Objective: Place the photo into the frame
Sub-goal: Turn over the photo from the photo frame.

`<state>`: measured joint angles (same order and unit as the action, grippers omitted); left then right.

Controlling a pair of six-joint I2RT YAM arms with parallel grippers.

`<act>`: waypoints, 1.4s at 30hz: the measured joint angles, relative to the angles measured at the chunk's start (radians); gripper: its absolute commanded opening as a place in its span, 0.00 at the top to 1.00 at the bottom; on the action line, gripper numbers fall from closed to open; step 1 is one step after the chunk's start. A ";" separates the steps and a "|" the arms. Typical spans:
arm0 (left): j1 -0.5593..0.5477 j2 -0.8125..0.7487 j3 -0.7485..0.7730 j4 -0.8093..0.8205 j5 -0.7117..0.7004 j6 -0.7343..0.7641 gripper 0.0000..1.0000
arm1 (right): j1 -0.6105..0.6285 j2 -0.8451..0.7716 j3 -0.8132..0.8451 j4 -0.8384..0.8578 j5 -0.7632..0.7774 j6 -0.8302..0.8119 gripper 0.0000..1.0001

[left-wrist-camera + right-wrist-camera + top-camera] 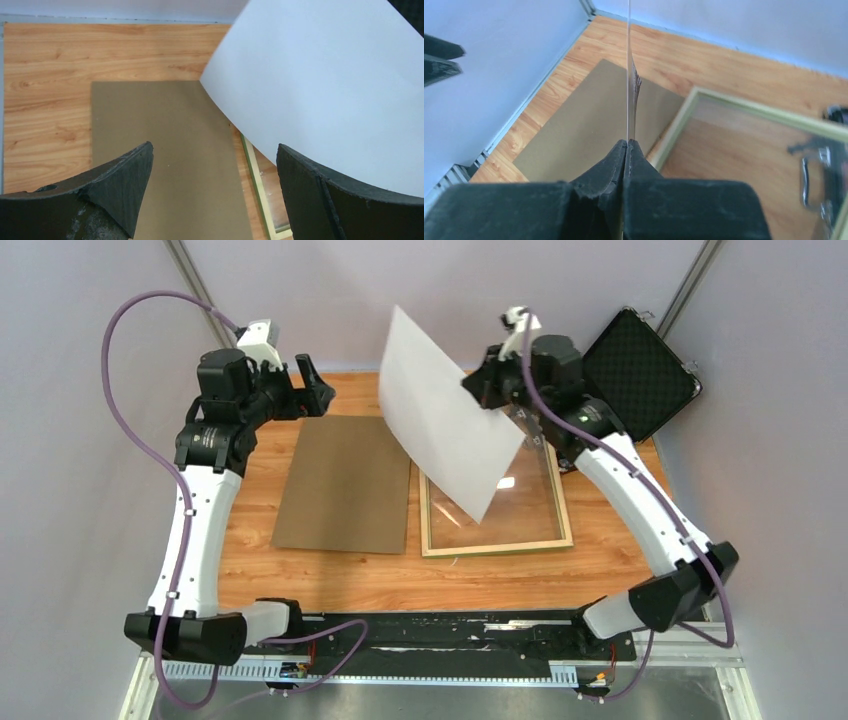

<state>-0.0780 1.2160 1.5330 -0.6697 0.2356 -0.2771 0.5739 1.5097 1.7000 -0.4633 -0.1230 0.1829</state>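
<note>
The photo point(440, 420) hangs tilted in the air, its white back toward the top camera, over the far left corner of the frame point(497, 543). My right gripper point(487, 400) is shut on the photo's right edge. In the right wrist view the photo point(629, 75) stands edge-on, pinched at my right gripper point(626, 145). The frame point(764, 114) lies flat on the table, pale wood up, with glass inside. My left gripper point(315, 385) is open and holds nothing, at the far left above the board's far end. In its own view my left gripper point(214, 150) faces the photo point(325, 90).
A plain brown backing board point(345, 485) lies flat to the left of the frame, almost touching it. An open black case point(640, 370) leans at the back right. Grey walls close in on the wooden table point(330, 575) on both sides and at the back.
</note>
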 measured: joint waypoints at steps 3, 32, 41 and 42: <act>0.000 0.011 -0.001 0.019 0.022 0.009 0.00 | -0.137 -0.106 -0.172 0.060 -0.112 0.101 1.00; 0.000 0.134 -0.108 0.113 0.183 -0.008 0.00 | -0.487 -0.259 -0.880 0.539 -0.412 0.483 1.00; 0.000 0.180 -0.119 0.139 0.207 -0.009 0.00 | -0.542 -0.271 -0.989 0.596 -0.371 0.443 1.00; 0.000 0.185 -0.119 0.141 0.209 -0.009 0.00 | -0.548 -0.272 -0.998 0.599 -0.365 0.438 1.00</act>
<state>-0.0780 1.4006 1.4136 -0.5285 0.4442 -0.2859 0.0257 1.2377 0.7021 0.1356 -0.4881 0.6205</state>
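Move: The right hand, with the photo already pinched by its edge, stands high over the frame: the frame's middle lies about 6 cm to its right, barely 1 cm farther out and some 35 cm below. The brown board lies about 30 cm to that hand's left, level with it to a centimetre. The chip case is roughly 14 cm ahead and 26 cm to its right. From the empty left hand the frame is some 3 cm ahead and 41 cm to the right, equally far below. Keeping the photo's edge pinched, the right hand sweeps down some 20 cm and to the right about 16 cm over the frame, quick at first, checking with a slight rise halfway and then sinking on more slowly, while the wrist lifts its left side, tips its fingers down and turns clockwise, each by roughly 20 to 25 degrees, laying the sheet out leftwards above the frame. The left hand, wide open and holding nothing, sinks about 8 cm and eases some 4 cm forward and as far right, towards the photo and frame. ##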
